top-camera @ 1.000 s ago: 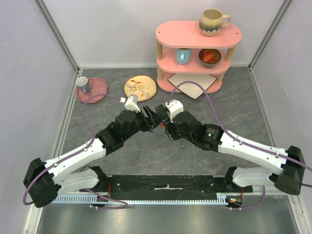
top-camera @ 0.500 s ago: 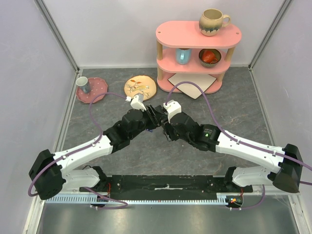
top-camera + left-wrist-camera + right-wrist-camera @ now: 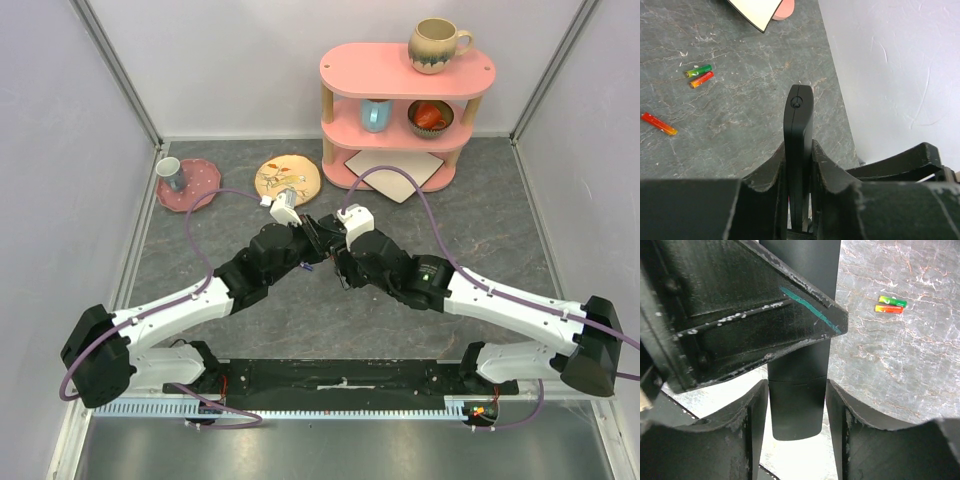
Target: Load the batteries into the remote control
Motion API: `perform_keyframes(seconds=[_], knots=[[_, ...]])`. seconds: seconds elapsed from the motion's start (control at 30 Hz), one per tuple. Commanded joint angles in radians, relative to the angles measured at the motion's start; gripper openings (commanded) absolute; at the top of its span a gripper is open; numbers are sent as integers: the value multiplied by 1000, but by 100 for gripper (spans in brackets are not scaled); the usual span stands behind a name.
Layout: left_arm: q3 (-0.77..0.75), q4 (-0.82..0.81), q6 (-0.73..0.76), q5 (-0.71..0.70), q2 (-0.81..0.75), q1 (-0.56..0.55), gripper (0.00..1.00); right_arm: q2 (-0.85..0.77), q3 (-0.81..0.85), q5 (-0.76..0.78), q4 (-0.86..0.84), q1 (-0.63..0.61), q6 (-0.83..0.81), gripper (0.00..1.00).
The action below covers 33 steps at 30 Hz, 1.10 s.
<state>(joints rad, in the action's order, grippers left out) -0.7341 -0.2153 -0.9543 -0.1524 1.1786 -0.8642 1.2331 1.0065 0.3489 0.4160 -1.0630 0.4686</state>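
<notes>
The remote control (image 3: 798, 125), a slim black bar, is held off the table in my left gripper. My left gripper (image 3: 798, 146) is shut on its wide faces. My right gripper (image 3: 797, 385) is opening around the wide face of the remote control (image 3: 795, 415), near its rounded end. A left finger (image 3: 755, 315) crosses the right wrist view above that gripper. In the top view the left gripper (image 3: 318, 238) and right gripper (image 3: 336, 252) meet at mid-table, hiding the remote. A green-yellow battery (image 3: 699, 70) and a red-orange battery (image 3: 702, 79) lie side by side on the table, a third battery (image 3: 659, 124) apart.
A pink shelf (image 3: 405, 110) with mugs stands at the back right, a white board (image 3: 395, 172) at its foot. A yellow patterned plate (image 3: 287, 179) and a pink plate (image 3: 200, 185) holding a cup lie at the back left. White walls enclose the table.
My left gripper has closed from wide open onto the remote, and the left arm has shifted slightly forward and right. The right arm has barely moved.
</notes>
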Motion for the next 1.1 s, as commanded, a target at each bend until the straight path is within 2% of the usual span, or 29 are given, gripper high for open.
perform_keyframes(seconds=[0.0, 0.13, 0.23, 0.37, 0.47, 0.5, 0.53, 0.6, 0.73, 0.9, 1.07], knots=[[15, -55, 0, -29, 0, 1, 2, -46, 44, 7, -13, -9, 4, 62], [36, -71, -3, -42, -11, 2, 2, -55, 67, -27, 20, -9, 7, 87], [47, -81, 0, -79, -30, 2, 2, -66, 109, -56, 84, -9, 4, 94], [52, -88, 31, -133, -56, 5, 2, -128, 156, -24, 171, -8, -1, 98], [82, -143, 67, -168, -92, 7, 2, -210, 112, 44, 178, -8, 21, 98], [100, -177, 80, -165, -103, 7, 2, -249, 90, 65, 153, -8, 37, 98], [154, -300, 95, -159, -118, 10, 2, -267, 40, 93, 135, -8, 71, 98], [211, -424, 138, -138, -151, 11, 2, -326, -20, 133, 54, -8, 111, 98], [338, -703, 199, -128, -174, 14, 2, -418, -196, 75, -172, 11, 197, 98], [389, -773, 203, -98, -198, 24, 2, -406, -250, -98, -322, 80, 307, 98], [409, -806, 195, -124, -209, 24, 2, -440, -411, -240, -557, 161, 451, 98]])
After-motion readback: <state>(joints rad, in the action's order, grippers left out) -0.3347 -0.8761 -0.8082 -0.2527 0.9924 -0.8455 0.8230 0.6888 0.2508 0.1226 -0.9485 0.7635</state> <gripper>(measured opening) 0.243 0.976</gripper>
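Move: The remote control is already held by both hands: its middle is practically between the left fingers, about 1 cm to the right, and lies some 4 cm ahead of, 2 cm left of and 4 cm above the right hand, which pinches the lower, seamed end. On the table some 20 cm below the left hand, the single red battery lies about 8 cm ahead and 1 cm right, the green-and-red pair about 13 cm ahead and 8 cm right, and the purple battery about 4 cm ahead and 6 cm left. The right hand spreads its fingers wide and lets go of the remote's seamed end, climbs almost 9 cm while drawing some 5 cm right and a little back, clear of the remote, then sinks again by about 3.5 cm and eases slightly left and forward, rolling its left side up by some 30 degrees. The left hand keeps its pinch across the remote's thickness, dips slightly, then carries the remote about 5 cm left and 3 cm up, away from the right hand, its fingers tipping upward by some 20 degrees. ##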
